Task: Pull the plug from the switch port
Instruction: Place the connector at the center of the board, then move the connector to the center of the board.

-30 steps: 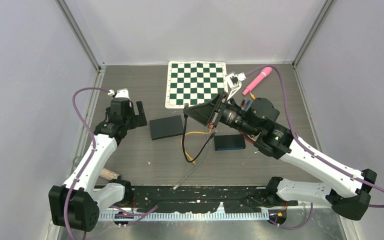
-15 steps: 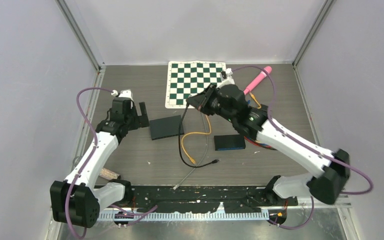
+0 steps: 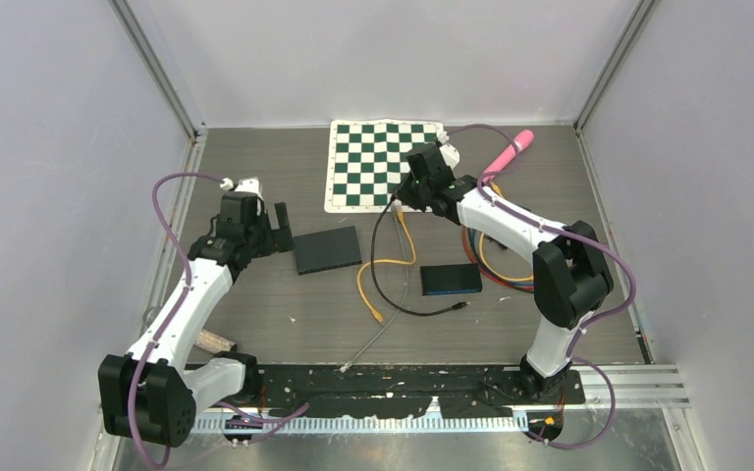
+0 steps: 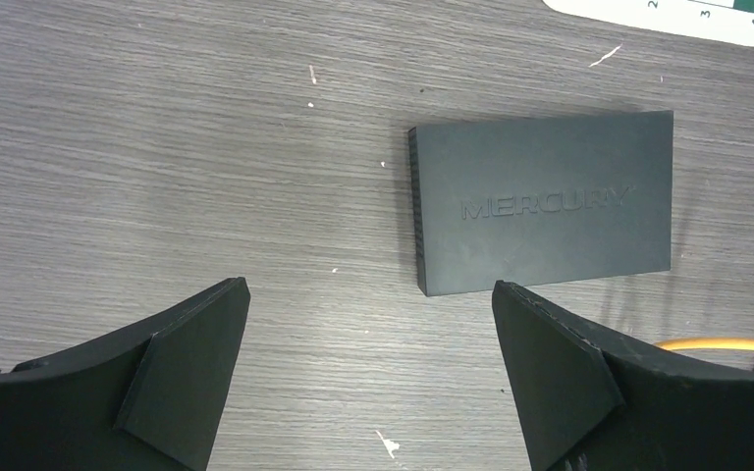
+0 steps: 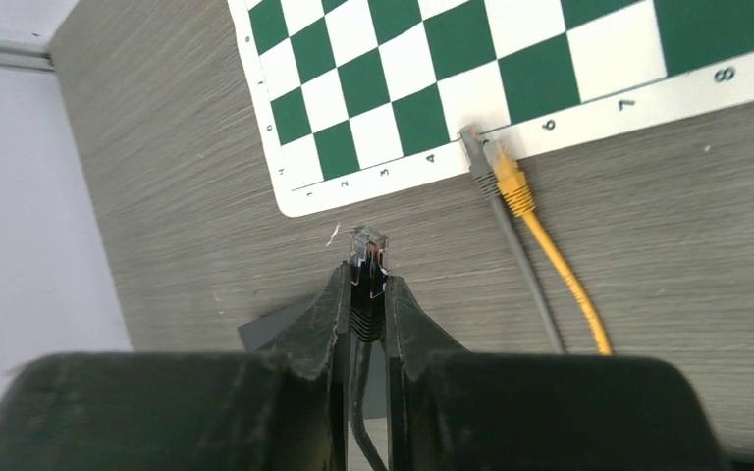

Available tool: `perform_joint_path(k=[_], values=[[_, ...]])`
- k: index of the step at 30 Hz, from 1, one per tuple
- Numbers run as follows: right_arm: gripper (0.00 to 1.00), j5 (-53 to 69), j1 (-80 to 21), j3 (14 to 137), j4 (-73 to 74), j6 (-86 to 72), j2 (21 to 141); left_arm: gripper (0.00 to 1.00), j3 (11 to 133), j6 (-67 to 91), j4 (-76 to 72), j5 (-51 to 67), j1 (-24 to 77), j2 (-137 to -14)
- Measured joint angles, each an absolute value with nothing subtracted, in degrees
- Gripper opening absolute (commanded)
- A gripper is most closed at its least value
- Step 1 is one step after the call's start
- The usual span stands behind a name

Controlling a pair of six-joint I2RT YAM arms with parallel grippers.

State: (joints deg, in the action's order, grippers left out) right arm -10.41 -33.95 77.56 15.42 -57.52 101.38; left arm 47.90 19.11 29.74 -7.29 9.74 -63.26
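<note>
The black Mercury switch (image 3: pixel 326 249) lies flat left of centre; in the left wrist view (image 4: pixel 545 201) no cable shows in it. My right gripper (image 3: pixel 400 199) is shut on the clear-tipped plug (image 5: pixel 367 257) of a black cable (image 3: pixel 385 280). It holds the plug above the table by the chess mat's near edge, well apart from the switch. The plug tip sticks out past the fingertips (image 5: pixel 389 294). My left gripper (image 3: pixel 277 224) is open and empty just left of the switch, with its jaws wide over bare table (image 4: pixel 368 294).
A green-and-white chess mat (image 3: pixel 383 162) lies at the back. Yellow (image 5: pixel 511 182) and grey (image 5: pixel 479 157) plugs rest at its edge, their cables trailing to the middle. A blue-edged black box (image 3: pixel 451 280) and a pink object (image 3: pixel 507 155) lie to the right.
My right arm has swung back and down towards the chess mat with the plug, away from the switch's right end. The black cable trails after it. The left arm barely moved.
</note>
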Motion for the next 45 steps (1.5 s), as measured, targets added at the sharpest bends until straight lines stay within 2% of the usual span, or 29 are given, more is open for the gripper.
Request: perform_joint_path(k=[3,5,7,8,9,10,12,14,26,34,37,41,45], values=[[0.08,-10.76,-33.28,80.23,17.43,-54.08,102.83,0.99,47.88,19.11,29.89,-7.22,9.74,-63.26],[0.13,-10.52,-32.95,82.56,18.61,-52.05,104.47,0.99,47.88,19.11,29.89,-6.94,9.74,-63.31],[0.24,-9.69,-32.75,83.66,19.18,-49.84,105.78,1.00,47.90,19.11,29.89,-6.76,9.74,-63.48],[0.33,-9.23,-32.73,83.74,19.49,-48.93,106.10,1.00,47.88,19.09,29.89,-6.74,9.74,-63.57],[0.37,-8.78,-32.64,83.74,20.08,-47.88,106.28,1.00,47.88,19.09,29.91,-6.76,9.74,-63.66],[0.46,-8.54,-32.58,83.66,20.58,-46.89,106.34,1.00,47.88,19.07,29.93,-6.79,9.74,-63.66],[0.58,-8.47,-32.49,83.55,21.06,-44.86,106.30,0.99,47.88,19.07,29.93,-6.81,9.74,-63.57],[0.64,-8.58,-32.49,83.22,21.12,-42.96,105.89,1.00,47.88,19.07,29.91,-6.83,9.74,-63.22],[0.63,-6.85,-32.45,79.81,21.58,-31.94,93.58,1.00,47.88,19.07,29.89,-6.81,9.74,-62.63],[0.63,-7.99,-32.42,58.46,16.62,-29.06,73.03,1.00,47.88,19.09,29.80,-6.76,9.72,-62.39],[0.63,-3.16,-32.14,52.03,14.87,-27.55,66.37,1.00,47.88,19.09,29.71,-6.46,9.72,-62.46],[0.63,8.40,-33.43,50.78,13.58,-24.62,67.83,1.00,47.88,19.14,29.39,-5.72,9.74,-63.40],[0.63,14.46,-38.54,49.78,13.06,-21.65,73.78,1.00,47.88,19.22,29.41,-4.73,9.74,-64.71]])
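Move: The right hand holds the black connector in closed fingers, pointing forward and about 8 cm above the table. The grey and yellow plugs it is taken to lie almost straight below, about 1 cm ahead. The chessboard's middle is about 13 cm ahead and 2 cm left, the large switch box 10 cm back and 15 cm left, and the small switch box 17 cm back and 11 cm right. From the left hand the plugs lie roughly 9 cm ahead, 28 cm right and 8 cm below. The right fingers open and let go of the black connector beside the grey and yellow plugs, after easing down about 2 cm and slightly right. The empty hand lifts some 7 cm, draws back and right, then swings back-left and sinks, turning about 45 degrees counter-clockwise and ending roughly 17 cm back, over the cables by the small switch box. ##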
